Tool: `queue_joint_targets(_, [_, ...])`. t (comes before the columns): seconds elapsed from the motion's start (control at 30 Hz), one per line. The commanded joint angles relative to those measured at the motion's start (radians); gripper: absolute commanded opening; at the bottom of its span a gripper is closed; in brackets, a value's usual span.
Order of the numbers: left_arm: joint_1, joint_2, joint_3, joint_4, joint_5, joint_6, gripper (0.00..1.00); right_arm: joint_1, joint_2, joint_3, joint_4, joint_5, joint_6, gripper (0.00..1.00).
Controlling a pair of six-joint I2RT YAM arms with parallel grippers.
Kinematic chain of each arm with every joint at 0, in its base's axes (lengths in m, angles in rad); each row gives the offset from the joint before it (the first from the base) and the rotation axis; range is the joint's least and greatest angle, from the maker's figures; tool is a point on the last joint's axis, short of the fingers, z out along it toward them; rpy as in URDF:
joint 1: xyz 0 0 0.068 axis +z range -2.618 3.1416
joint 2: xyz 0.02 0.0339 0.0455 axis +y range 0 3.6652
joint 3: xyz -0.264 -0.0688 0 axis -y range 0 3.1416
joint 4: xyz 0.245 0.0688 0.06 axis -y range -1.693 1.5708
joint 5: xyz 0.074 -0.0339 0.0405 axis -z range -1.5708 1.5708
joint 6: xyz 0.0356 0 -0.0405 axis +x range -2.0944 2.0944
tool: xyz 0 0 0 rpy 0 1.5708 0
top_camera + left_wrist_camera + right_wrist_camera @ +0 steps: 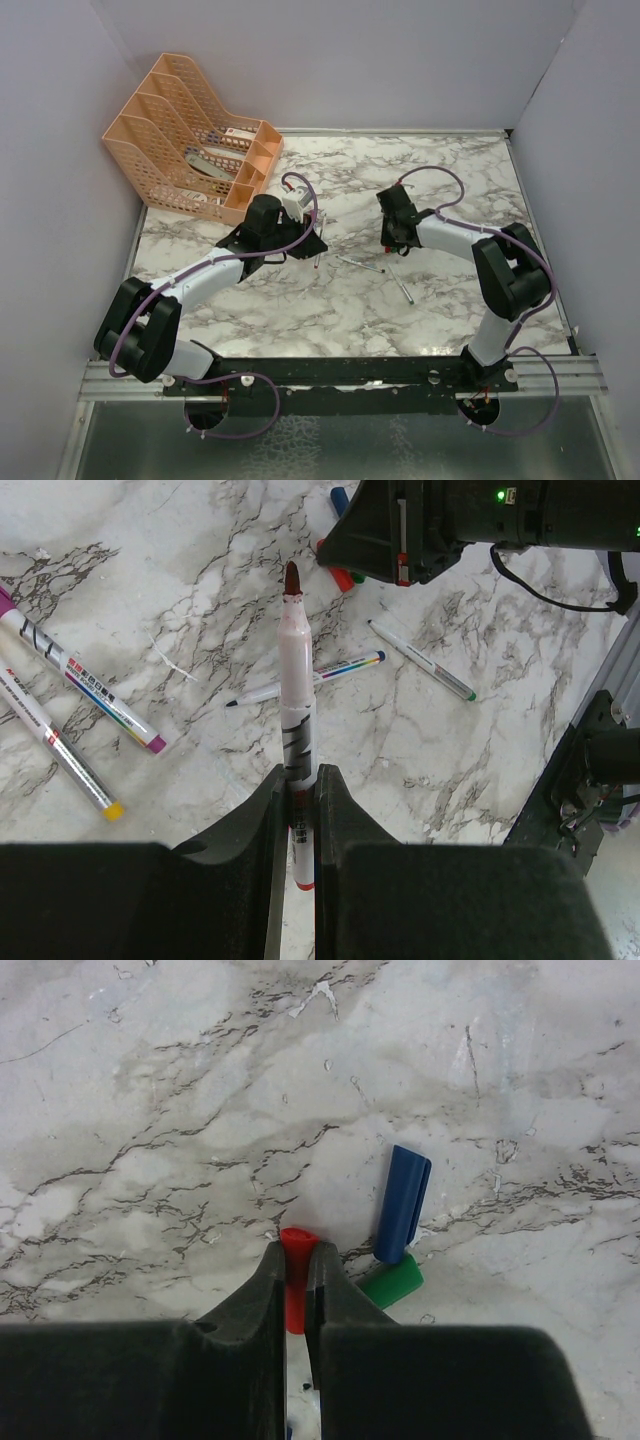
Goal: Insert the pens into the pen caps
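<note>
My left gripper (300,773) is shut on a white pen (295,670) with a dark red tip, which points away from the wrist above the marble table. In the top view this left gripper (314,243) is near the table's middle. My right gripper (296,1250) is shut on a red pen cap (297,1237), low over the table; from above the right gripper (391,244) points down. A blue cap (405,1203) and a green cap (392,1282) lie just right of it. Several other pens lie flat: purple-ended (90,685), yellow-ended (70,760), blue-tipped (340,669), green-tipped (420,660).
Orange file trays (195,150) stand at the back left corner. Two loose pens (360,264) (403,286) lie between the arms. White walls close in the marble table (330,310) on three sides. The right arm's black wrist (440,525) shows close ahead in the left wrist view.
</note>
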Motion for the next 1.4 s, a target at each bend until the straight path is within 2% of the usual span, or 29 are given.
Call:
queue_joint_targets(0.0, [-0.006,-0.006,0.003,0.009,-0.011,0.008,0.00,0.022,0.015,0.012,-0.149,-0.047,-0.004,0.01])
queue_joint_targets(0.2, [-0.006,-0.014,-0.005,0.019,0.003,0.012,0.00,0.022,-0.057,0.111,-0.099,-0.059,-0.039,0.01])
queue_joint_targets(0.4, [-0.007,-0.027,-0.021,0.072,0.073,-0.005,0.00,0.022,-0.177,0.109,0.050,-0.093,-0.055,0.01])
queue_joint_targets(0.53, [-0.030,-0.041,-0.035,0.134,0.113,-0.014,0.00,0.022,-0.274,0.049,0.199,-0.118,-0.059,0.01])
queue_joint_targets(0.7, [-0.083,-0.038,-0.012,0.180,0.162,-0.029,0.00,0.022,-0.425,-0.106,0.467,-0.187,-0.064,0.01])
queue_joint_targets(0.8, [-0.125,-0.017,0.014,0.198,0.152,-0.057,0.00,0.022,-0.493,-0.174,0.601,-0.238,-0.066,0.01])
queue_joint_targets(1.07, [-0.150,0.045,0.081,0.229,0.177,-0.134,0.00,0.022,-0.613,-0.311,0.802,-0.313,-0.022,0.01])
queue_joint_targets(1.37, [-0.151,0.097,0.123,0.230,0.207,-0.168,0.00,0.022,-0.671,-0.381,0.894,-0.352,0.037,0.01])
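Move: My right hand is already shut on the red cap at the table. The bare tip of the red pen in my left hand lies about 16 cm to its left, 2 cm back and 18 cm higher. The green cap lies 2 cm to its right, the blue cap 3 cm ahead and 3 cm right, a loose uncapped pen 4 cm back and 7 cm left. From my left hand, the red cap is some 7 cm ahead, 17 cm right and 12 cm down. I lift the red cap off the table with my right hand, rising about 25 cm and drifting 6 cm left towards the pen tip, while the wrist swings up and left until the fingers point level, forward and left. After a short hold, my left hand carries the red pen about 8 cm right, also up and a little back, turning some 15 degrees clockwise. Both keep their grips. ##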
